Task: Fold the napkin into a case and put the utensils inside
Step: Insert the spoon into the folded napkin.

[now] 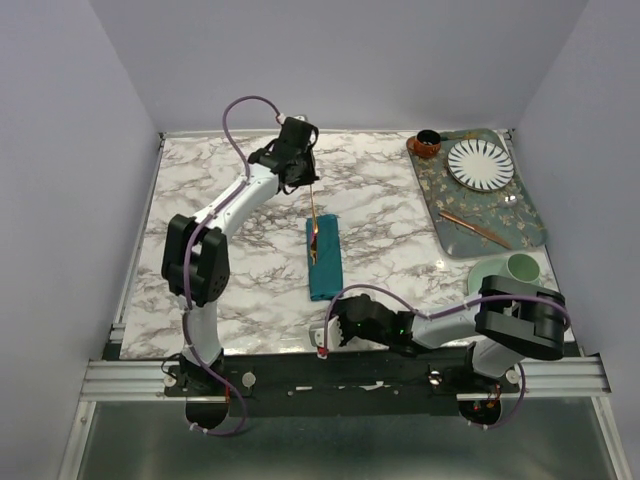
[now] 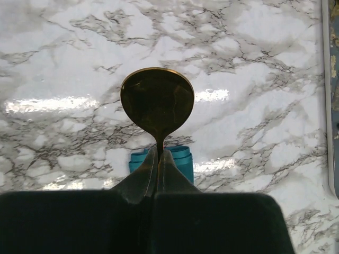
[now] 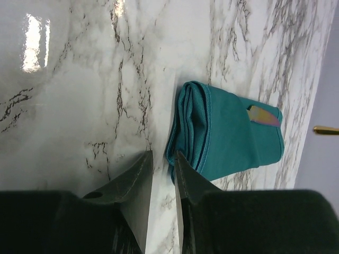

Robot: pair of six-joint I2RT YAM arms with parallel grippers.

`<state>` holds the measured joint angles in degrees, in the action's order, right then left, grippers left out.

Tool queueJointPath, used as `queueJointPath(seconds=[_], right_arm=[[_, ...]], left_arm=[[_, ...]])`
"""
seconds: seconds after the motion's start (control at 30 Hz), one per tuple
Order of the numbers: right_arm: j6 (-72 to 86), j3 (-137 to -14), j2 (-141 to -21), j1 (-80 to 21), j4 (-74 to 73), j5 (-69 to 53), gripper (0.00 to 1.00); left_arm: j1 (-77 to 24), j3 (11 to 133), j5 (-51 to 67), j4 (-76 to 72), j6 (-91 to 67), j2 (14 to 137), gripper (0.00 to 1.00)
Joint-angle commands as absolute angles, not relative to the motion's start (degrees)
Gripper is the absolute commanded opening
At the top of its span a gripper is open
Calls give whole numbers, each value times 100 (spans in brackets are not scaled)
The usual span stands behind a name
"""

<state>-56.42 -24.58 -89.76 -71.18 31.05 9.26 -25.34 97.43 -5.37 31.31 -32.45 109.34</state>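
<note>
The napkin lies folded into a narrow teal case (image 1: 324,262) in the middle of the marble table. An iridescent utensil (image 3: 263,115) pokes out of its far end. My left gripper (image 1: 309,186) hovers above the case's far end, shut on the thin handle of the gold spoon (image 2: 157,99), whose round bowl points away from the wrist camera. The spoon (image 1: 314,215) hangs down toward the case (image 2: 184,159). My right gripper (image 3: 163,159) sits low at the near end of the case (image 3: 228,132), slightly open, with only bare table between its fingers. One finger (image 3: 185,177) is right against the cloth's edge.
A floral tray (image 1: 525,228) at the back right carries a white striped plate (image 1: 480,165), a small brown cup (image 1: 426,144) and copper-pink sticks (image 1: 475,228). A pale green saucer with a cup (image 1: 512,270) stands near the right arm's elbow.
</note>
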Motion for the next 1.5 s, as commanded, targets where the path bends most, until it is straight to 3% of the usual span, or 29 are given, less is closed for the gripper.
queueJointPath(seconds=[0.0, 0.87, 1.47], right_arm=[[-5704, -2426, -9298, -7075, 3172, 1028, 31], [-5897, -2558, -9615, -6820, 3498, 1274, 31], [-5880, -2575, -9598, -6812, 3507, 1310, 31]], left_arm=[[-2680, 10054, -633, 3032, -3463, 11530, 0], [-2971, 9783, 0, 3506, -4069, 12085, 0], [-2760, 10468, -624, 3331, -3630, 12164, 0]])
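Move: The left hand holds the spoon with its handle pointing back over the folded napkin. The napkin's middle lies about 15 cm back from this hand, 2 cm right and 15 below; the knife showing in its pocket is about 12 cm back, level sideways. From the right hand the napkin's near end is some 4 cm ahead and 1 left, its middle 13 ahead and 2 left. Left dips its spoon 10 cm, rightward and back over the napkin, then rises; right edges 3 cm forward. ##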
